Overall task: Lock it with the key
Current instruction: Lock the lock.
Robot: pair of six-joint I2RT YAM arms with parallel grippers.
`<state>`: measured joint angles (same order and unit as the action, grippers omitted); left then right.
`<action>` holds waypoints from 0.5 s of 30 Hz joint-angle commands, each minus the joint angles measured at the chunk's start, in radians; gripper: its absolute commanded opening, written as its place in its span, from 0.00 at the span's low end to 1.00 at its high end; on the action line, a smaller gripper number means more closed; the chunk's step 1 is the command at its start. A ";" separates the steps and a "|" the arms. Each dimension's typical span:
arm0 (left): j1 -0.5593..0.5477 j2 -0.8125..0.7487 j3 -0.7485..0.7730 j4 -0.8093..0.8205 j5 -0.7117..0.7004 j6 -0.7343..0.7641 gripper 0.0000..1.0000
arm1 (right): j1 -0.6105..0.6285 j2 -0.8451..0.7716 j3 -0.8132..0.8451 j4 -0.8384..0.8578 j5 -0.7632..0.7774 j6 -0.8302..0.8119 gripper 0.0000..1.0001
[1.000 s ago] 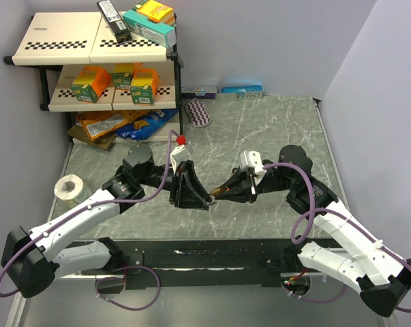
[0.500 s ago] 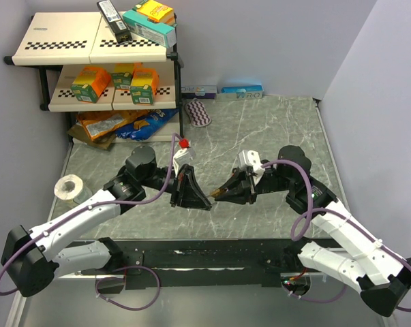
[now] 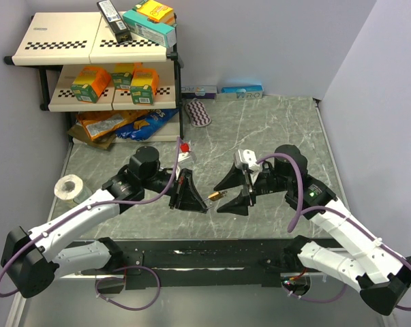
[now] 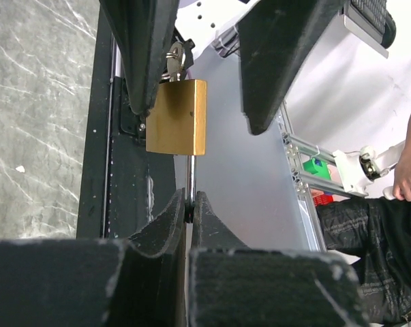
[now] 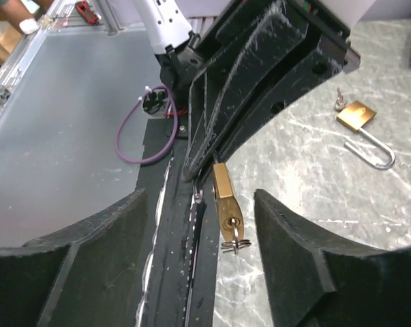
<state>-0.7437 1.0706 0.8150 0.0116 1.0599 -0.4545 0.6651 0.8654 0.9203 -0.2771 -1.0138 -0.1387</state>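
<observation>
My left gripper (image 3: pixel 190 193) is shut on the steel shackle (image 4: pixel 189 178) of a brass padlock (image 4: pixel 176 117) and holds it in the air between the arms. The padlock also shows in the top view (image 3: pixel 215 196) and in the right wrist view (image 5: pixel 225 199). A key on a ring (image 5: pixel 236 242) sticks out of the padlock's keyhole, pointing at my right gripper. My right gripper (image 3: pixel 227 193) is open, its fingers on either side of the key end and touching nothing. My left gripper's black fingers (image 5: pixel 249 82) fill the top of the right wrist view.
A second brass padlock (image 5: pixel 357 116) with its shackle open lies on the marble table (image 3: pixel 273 129). A shelf rack (image 3: pixel 89 48) with boxes stands at the back left, snack bags (image 3: pixel 116 124) under it. A tape roll (image 3: pixel 70 187) sits at the left edge.
My right gripper was shut on the padlock's brass body. It has opened and let go of the padlock. The left gripper has now shut on the padlock.
</observation>
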 commanded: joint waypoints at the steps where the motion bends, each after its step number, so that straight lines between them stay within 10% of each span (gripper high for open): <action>1: 0.001 -0.018 0.065 -0.007 0.022 0.048 0.01 | 0.002 0.018 0.041 -0.049 -0.003 -0.061 0.67; 15: 0.000 0.051 0.251 -0.326 -0.136 0.347 0.01 | 0.004 0.041 0.052 -0.051 -0.060 -0.067 0.11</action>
<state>-0.7452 1.1099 0.9855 -0.2562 1.0256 -0.2340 0.6628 0.9096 0.9237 -0.3382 -1.0134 -0.2062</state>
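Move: The small brass lock's body sits just off the right hand's open fingertips, about 2 cm to its left, 1 cm ahead and 2 cm below; its key ring hangs at the near end, about 1 cm ahead and 3 cm below the hand. From the left fingers, already shut on the shackle, the body is about 4 cm to the right, 1 cm ahead and 1 cm up. The large brass lock lies some 22 cm ahead, 25 cm left and 27 cm below the right hand. Right fingers close on the small lock's body and pinch it across its key end, after that hand has sunk about 2 cm with a very slight reach forward and then stopped. The left hand keeps its pinch on the shackle, staying put at first, then rising and easing forward about 1 cm each while its wrist rolls some 5–10 degrees. ##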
